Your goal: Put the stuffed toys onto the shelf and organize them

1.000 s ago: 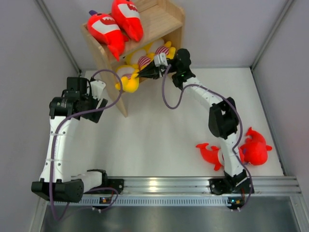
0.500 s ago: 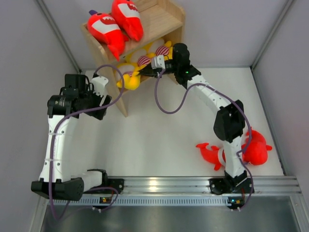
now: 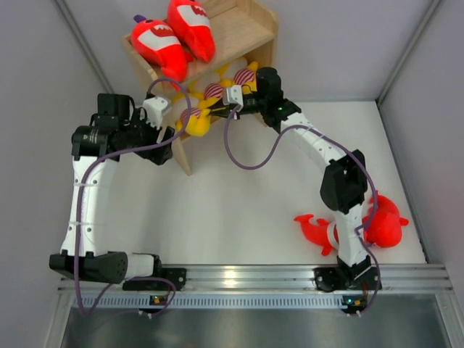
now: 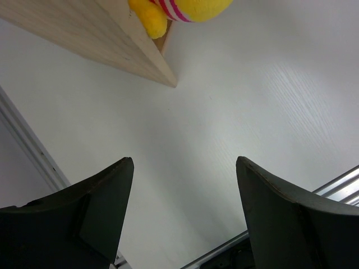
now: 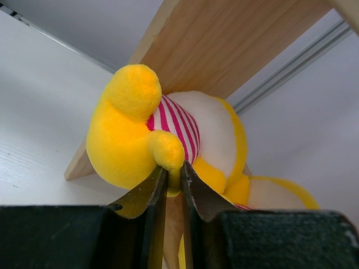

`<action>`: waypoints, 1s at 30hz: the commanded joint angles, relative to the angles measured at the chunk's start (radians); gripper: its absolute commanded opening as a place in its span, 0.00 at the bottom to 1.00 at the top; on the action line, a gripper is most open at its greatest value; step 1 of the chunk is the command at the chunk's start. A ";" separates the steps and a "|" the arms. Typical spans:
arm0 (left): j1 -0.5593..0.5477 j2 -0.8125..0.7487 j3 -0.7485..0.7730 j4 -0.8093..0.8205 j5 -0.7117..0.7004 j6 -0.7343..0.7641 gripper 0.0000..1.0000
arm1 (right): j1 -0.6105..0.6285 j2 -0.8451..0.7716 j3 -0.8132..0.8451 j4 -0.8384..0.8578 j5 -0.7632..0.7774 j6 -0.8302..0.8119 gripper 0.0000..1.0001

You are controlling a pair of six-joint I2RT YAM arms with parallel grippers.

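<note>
The wooden shelf (image 3: 243,29) stands at the back left. Two red shark toys (image 3: 156,45) lie on its top tier. Several yellow striped plushes (image 3: 217,90) crowd the lower tier. My right gripper (image 3: 216,109) reaches into that tier from the right. In the right wrist view its jaws (image 5: 174,168) are nearly shut, pinching a small yellow limb of the front yellow plush (image 5: 126,137) beside the shelf's panel (image 5: 224,39). My left gripper (image 3: 163,138) hovers open by the shelf's left side panel (image 4: 84,33), nothing between its fingers (image 4: 106,207); a yellow plush (image 4: 179,8) shows above.
Two more red shark toys (image 3: 380,221) lie on the white table at the right, beside the right arm's base; the smaller-looking one (image 3: 315,232) is nearer the middle. Grey walls close in both sides. A metal rail (image 3: 246,279) runs along the near edge.
The right gripper has hardly moved and is still at the lower tier. The left arm has risen and shifted right, closer to the shelf's side panel.
</note>
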 commanded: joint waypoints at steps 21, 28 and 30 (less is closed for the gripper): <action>-0.003 0.005 -0.026 0.031 0.053 -0.010 0.79 | 0.092 0.014 -0.052 0.131 0.351 0.073 0.46; -0.001 -0.006 -0.029 0.031 0.040 0.001 0.80 | 0.112 0.006 -0.060 0.216 0.494 0.155 0.47; -0.001 -0.005 -0.029 0.030 0.042 0.004 0.80 | 0.120 0.012 -0.039 0.182 0.500 0.145 0.50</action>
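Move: The right hand, its fingers pointing left, still has a leg of the striped yellow toy loosely between the fingertips; the toy's middle is about 6 cm left and 1 cm ahead. Its resting place, the lower board's left end, lies roughly 8 cm left, 3 ahead and 5 below. The middle yellow toy is some 6 cm ahead and 1 right, and the shelf's left side panel about 14 left and 3 ahead. From the left hand that board end is some 15 cm ahead and 5 right. The right hand sinks nearly 4 cm while going about 3 cm forward into the lower shelf bay, its fingers opening from almost shut to around half and letting go of the yellow toy's leg. Then, fingers held open, it shifts some 3 cm left towards the side panel, easing slightly forward and up and turning about 20 degrees clockwise in all, with the toy's foot still close against one fingertip. ##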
